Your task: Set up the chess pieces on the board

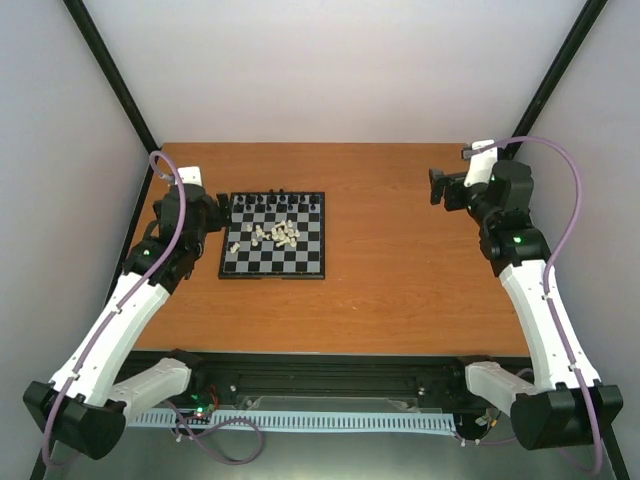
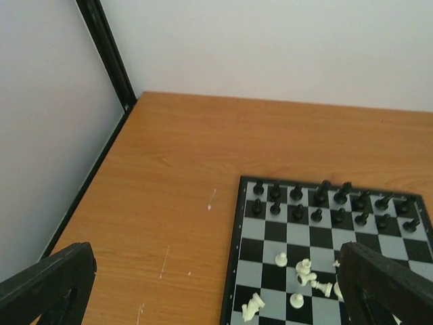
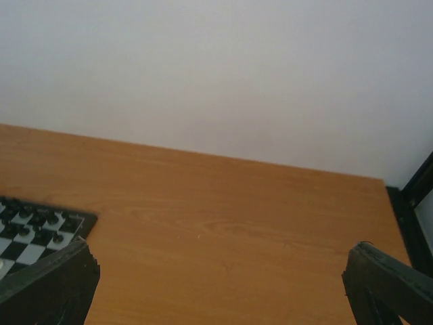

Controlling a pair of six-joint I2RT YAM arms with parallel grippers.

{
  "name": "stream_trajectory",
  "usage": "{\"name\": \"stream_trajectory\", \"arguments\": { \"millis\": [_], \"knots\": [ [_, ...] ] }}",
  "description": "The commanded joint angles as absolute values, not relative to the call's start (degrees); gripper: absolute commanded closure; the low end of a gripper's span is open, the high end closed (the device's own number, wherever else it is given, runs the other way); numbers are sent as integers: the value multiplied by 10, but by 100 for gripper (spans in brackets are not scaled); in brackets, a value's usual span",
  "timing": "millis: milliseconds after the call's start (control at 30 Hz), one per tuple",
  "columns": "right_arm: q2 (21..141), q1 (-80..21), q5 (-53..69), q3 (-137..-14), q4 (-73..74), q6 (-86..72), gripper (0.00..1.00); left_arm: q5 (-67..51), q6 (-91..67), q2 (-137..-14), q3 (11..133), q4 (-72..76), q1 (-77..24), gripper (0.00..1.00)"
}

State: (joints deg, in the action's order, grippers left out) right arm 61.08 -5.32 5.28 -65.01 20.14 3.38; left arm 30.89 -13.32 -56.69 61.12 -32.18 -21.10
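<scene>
The board [image 1: 300, 262] lies on the left half of the table. Black chess pieces [image 1: 275, 204] stand in two rows along its far edge. Cream-white chess pieces [image 1: 278, 234] lie in a loose cluster near its middle, some tipped over. My left gripper [image 1: 214, 215] is open and empty, just off the board's left edge. In the left wrist view the board [image 2: 274, 233], the black rows [image 2: 318, 196] and the white pieces [image 2: 304, 271] show between its wide-spread fingers [image 2: 51, 284]. My right gripper [image 1: 437, 188] is open and empty, far right of the board.
The brown wooden table [image 1: 400, 270] is enclosed by white walls and black frame posts [image 1: 115, 75]. In the right wrist view, bare table [image 3: 223, 237] lies between the fingers [image 3: 389, 288], with the board's far corner [image 3: 74, 220] at the left.
</scene>
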Motion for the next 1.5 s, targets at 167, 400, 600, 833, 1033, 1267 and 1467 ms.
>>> {"name": "stream_trajectory", "arguments": {
  "millis": [167, 400, 600, 833, 1033, 1267, 1467],
  "knots": [
    [650, -18, 137, -576, 168, 61, 0, 168, -158, -611, 575, -291, -126, 1],
    [701, 0, 245, -564, 194, 97, 0, 123, -163, -613, 536, -271, -91, 1],
    [775, 7, 321, -580, 209, 137, 10, 43, -182, -702, 577, -301, -75, 10],
    [889, -6, 420, -600, 233, 155, 32, -83, -238, -843, 645, -314, -16, 17],
    [966, -64, 393, -626, 242, 139, 36, -130, -259, -984, 729, -316, 24, 27],
    [1084, -155, 362, -725, 268, 95, 37, -163, -254, -1087, 775, -297, 48, 29],
    [1190, -185, 399, -836, 287, 50, 40, -209, -262, -1141, 770, -282, 85, 31]
  ]
}}
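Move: The white pile on the board lies about 9 cm ahead of the left hand, 16 cm to its right and 30 cm below; the pair of white pieces is only 5 cm ahead and 5 cm right of that hand, and the standing black pieces are some 19 cm ahead, 14 cm right. From the right hand the pile is about 5 cm ahead, 35 cm left and 34 cm below, with the black pieces some 10 cm beyond the pile. Both hands drop over 25 cm towards the white pile, left reaching forward, right swinging left, fingers partly closing. ##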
